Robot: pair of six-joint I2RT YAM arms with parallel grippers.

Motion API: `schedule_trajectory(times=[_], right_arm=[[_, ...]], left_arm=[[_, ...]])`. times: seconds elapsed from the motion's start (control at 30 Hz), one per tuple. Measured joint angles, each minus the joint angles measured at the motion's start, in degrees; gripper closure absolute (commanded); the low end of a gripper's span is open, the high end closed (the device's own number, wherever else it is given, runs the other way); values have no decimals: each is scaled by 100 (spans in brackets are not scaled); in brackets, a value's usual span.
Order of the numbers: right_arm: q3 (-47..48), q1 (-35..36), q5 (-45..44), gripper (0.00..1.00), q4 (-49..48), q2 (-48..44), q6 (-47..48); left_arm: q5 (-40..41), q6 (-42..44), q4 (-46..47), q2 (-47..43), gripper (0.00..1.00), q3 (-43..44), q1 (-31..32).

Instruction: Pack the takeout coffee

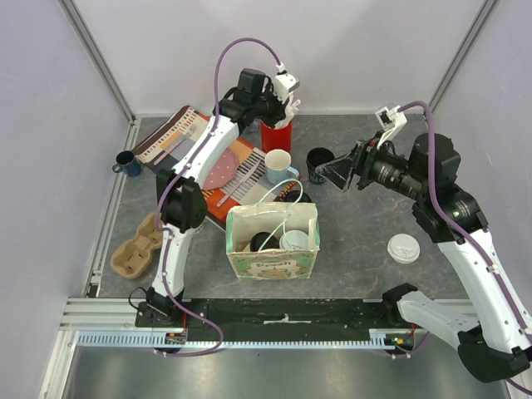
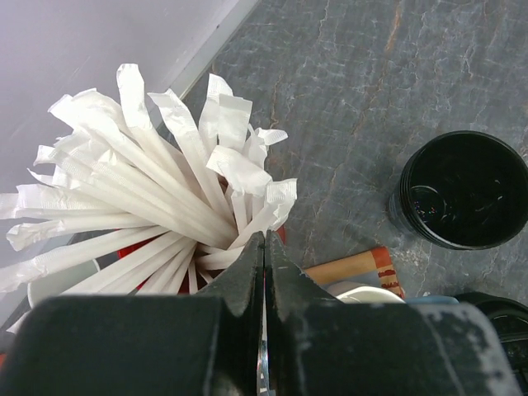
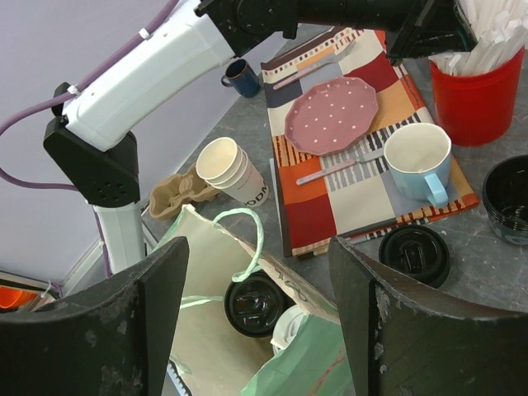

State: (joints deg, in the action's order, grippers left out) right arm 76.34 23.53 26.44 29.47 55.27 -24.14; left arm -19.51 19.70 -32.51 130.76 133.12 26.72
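Observation:
The takeout coffee stands inside the open paper bag: one cup with a black lid and one with a white lid. The right wrist view looks down on both, the black lid and the white lid. My right gripper hovers open and empty to the right of and above the bag. At the back, my left gripper is down in the bundle of wrapped straws in the red cup. Its jaws are shut, and no straw shows between the tips.
A glossy black mug and a light-blue mug stand behind the bag on and beside a striped mat with a pink plate. A loose black lid, a loose white lid, stacked paper cups, a cardboard carrier and a dark-blue mug lie around.

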Motion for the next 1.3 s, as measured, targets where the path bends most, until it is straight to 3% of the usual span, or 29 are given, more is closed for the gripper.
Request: schedule_trajectory(times=[0.77,1.3], right_arm=[[142,0,22,23,111,310,120],[844,-13,177,23,127,872,297]], left_arm=[[-138,-13,210,-713,98,0,-232],[-402,-15,-13,-2815,98,-44,-254]])
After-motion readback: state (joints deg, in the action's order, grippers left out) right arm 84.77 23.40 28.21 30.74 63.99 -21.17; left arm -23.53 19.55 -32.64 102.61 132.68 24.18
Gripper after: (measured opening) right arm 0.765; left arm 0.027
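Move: The straw pinched by the left hand is to leave the red cup, whose middle is about 3 cm to the hand's left, level fore and aft, and 17 cm below. The blue mug stands some 14 cm nearer and 2 cm left, the black cups 14 cm nearer and 10 cm right, the paper bag about 40 cm back and 4 cm left. From the right hand, the red cup is roughly 29 cm ahead, 13 cm left and 34 cm down. Keeping its pinch on a straw near the top of the bundle, the left hand draws it up out of the red cup, nearly straight and slow at first, then fast and also back and left, about 27 cm up and 11 cm back in all, the fingers tilting up some 25 degrees towards level. The open, empty right hand eases roughly 3 cm forward. ##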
